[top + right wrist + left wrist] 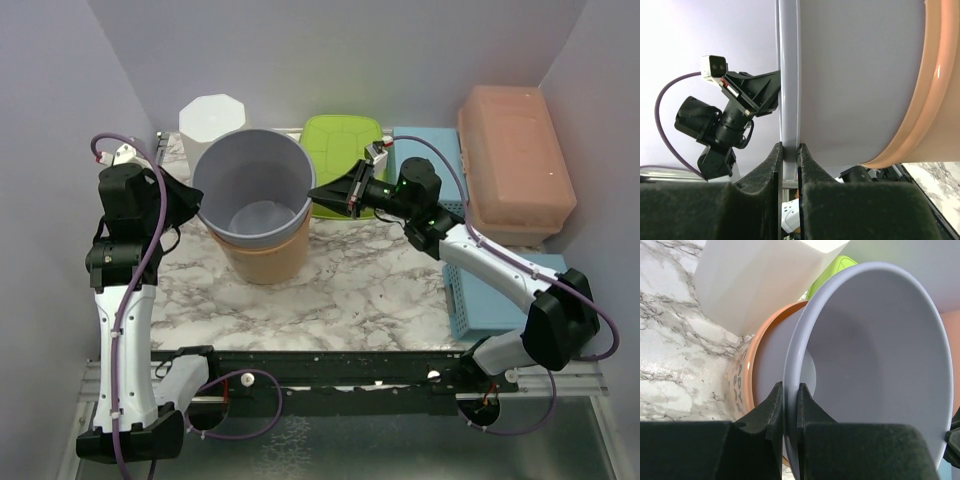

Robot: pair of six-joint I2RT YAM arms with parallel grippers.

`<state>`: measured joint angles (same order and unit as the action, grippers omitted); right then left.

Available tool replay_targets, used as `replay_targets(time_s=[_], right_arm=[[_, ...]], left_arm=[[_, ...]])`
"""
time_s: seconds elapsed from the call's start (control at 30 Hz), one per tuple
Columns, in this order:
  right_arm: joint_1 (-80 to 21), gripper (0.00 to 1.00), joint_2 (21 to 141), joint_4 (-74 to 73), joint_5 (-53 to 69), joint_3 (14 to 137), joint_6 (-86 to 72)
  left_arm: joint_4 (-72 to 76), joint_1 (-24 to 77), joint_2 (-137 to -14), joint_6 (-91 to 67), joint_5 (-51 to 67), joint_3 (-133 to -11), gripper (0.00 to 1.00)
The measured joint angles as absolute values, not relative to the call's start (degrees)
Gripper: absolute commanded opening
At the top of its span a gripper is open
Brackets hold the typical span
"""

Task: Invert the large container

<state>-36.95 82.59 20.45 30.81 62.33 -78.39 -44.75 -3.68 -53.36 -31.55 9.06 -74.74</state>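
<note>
The large container is a pale grey-lilac bucket standing mouth up, nested inside an orange container on the marble table. My left gripper is shut on its left rim; in the left wrist view the gripper pinches the thin rim of the container, one finger inside and one outside. My right gripper is shut on the opposite, right rim. In the right wrist view that gripper clamps the rim, with the container wall and the orange container to its right.
A white octagonal container stands just behind the bucket at back left. A green lid lies behind it. A salmon lidded box sits beside blue baskets along the right side. Walls close in the left, back and right.
</note>
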Motion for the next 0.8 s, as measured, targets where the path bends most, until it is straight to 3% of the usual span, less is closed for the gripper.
replay_targets(time_s=[0.8], right_arm=[[-36.91, 0.06, 79.0, 21.3, 32.56, 64.82, -76.88]], left_arm=[[-45.98, -1.61, -53.28, -31.99, 7.4, -84.49, 0.0]])
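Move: Each hand already holds opposite sides of the large grey container's rim: its middle lies some 12 cm to the left hand's right and 11 cm to the right hand's left, about 11 cm down. The orange container below it is about 11 cm right of the left hand, straight under that line, 24 cm down; the white container stands roughly 20 cm ahead of the left hand and 2 cm right. From the right hand the green tray lies about 20 cm ahead, 6 cm right, 30 cm down. Still pinching the grey container's rim from both sides, the two hands raise it further up out of the orange container, the left by about 6.5 cm and the right by somewhat less, the right easing back a little as well. Both wrists tilt by under ten degrees, the left fingers tipping upward, and both grippers keep their hold. ##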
